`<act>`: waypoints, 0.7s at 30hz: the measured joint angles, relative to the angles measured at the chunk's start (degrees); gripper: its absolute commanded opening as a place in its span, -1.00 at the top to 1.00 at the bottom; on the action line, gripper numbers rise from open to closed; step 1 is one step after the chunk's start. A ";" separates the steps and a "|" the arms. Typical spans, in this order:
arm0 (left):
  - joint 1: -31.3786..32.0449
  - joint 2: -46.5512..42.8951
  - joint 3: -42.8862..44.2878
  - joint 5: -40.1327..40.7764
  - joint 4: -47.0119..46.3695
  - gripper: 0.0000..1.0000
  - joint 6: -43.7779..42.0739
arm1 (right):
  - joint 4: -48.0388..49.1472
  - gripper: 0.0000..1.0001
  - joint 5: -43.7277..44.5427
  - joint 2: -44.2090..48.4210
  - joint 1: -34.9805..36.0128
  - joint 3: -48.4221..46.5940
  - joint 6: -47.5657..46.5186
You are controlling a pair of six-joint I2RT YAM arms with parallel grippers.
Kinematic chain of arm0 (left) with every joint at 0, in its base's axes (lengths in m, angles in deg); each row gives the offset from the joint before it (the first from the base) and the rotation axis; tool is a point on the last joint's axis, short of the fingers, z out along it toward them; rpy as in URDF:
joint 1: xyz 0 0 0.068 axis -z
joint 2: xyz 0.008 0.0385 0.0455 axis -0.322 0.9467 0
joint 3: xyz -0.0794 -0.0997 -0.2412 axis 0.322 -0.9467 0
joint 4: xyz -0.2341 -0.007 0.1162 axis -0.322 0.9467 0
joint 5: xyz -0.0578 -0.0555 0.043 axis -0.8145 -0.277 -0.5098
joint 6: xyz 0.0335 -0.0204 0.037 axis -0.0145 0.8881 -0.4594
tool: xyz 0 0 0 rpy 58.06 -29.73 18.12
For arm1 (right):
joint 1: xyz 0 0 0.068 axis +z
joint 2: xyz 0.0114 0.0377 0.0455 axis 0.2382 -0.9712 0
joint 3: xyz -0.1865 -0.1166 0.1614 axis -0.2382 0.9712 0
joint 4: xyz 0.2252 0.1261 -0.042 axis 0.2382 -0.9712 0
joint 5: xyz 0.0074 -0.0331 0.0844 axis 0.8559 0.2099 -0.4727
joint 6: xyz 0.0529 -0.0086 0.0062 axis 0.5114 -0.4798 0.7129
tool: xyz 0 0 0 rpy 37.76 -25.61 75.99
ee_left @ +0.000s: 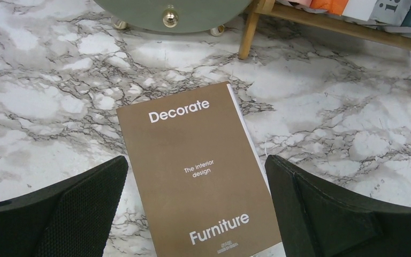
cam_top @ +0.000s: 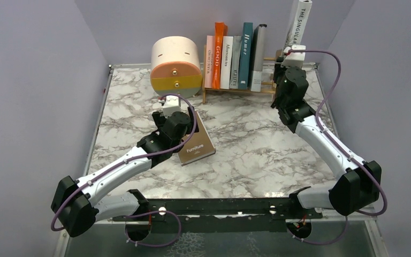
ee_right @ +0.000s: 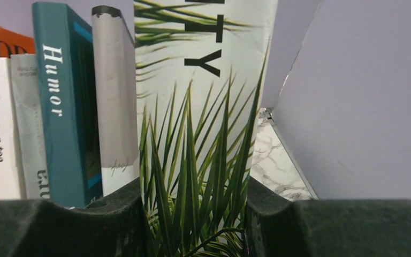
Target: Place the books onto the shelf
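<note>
A brown book [cam_top: 197, 143] titled "Decorate Furniture" lies flat on the marble table; the left wrist view shows its cover [ee_left: 198, 176]. My left gripper [cam_top: 183, 126] hovers over it, open, with its fingers [ee_left: 197, 166] on either side of the cover and apart from it. My right gripper [cam_top: 288, 63] is shut on a tall white book with green plant leaves [cam_top: 298, 21] [ee_right: 203, 107]. It holds the book tilted over the right end of the wooden shelf [cam_top: 238, 91]. Several books [cam_top: 235, 56] stand upright on the shelf, among them the teal "Humor" [ee_right: 59, 107].
A round cream, orange and yellow drawer box [cam_top: 176, 67] stands left of the shelf, and its knob and lower rim [ee_left: 170, 16] show just beyond the brown book. A shelf leg [ee_left: 248, 35] is close by. Purple walls [ee_right: 364, 107] enclose the table.
</note>
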 measured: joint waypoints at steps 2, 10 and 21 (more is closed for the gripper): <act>0.00 0.52 0.00 -0.15 -0.28 -0.98 -0.17 | 1.60 0.98 -1.90 -0.81 -1.81 0.28 0.50; -0.35 2.89 0.00 -0.44 -2.19 -0.98 -0.92 | 9.01 0.98 -10.54 -6.64 -6.73 4.44 2.27; -1.99 7.69 0.00 -2.40 -3.93 -0.98 -1.77 | 13.44 0.99 -18.40 -10.05 -6.82 6.51 4.42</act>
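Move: The right gripper holds the white palm-leaf book. Its empty slot at the shelf's right end lies about 12 cm ahead, 2 cm left and 7 cm below; the grey book stands some 6 cm left of the slot, the teal Humor book about 11 cm left of it, and the shelf's end frame about 4 cm to its right. From the open left gripper, the brown Furniture book lies roughly 6 cm ahead, 3 cm right and 14 cm below; the drum box is about 28 cm ahead, 3 cm left. Keep the right gripper's hold on the palm-leaf book and bring it down about 8 cm and forward some 5 cm into the gap beside the grey book, drifting slightly right first, then back left while turning about 10 degrees counter-clockwise to square the spine. Meanwhile lower the left gripper, still wide open, about 3.5 cm and ease it forward towards the Furniture book. ##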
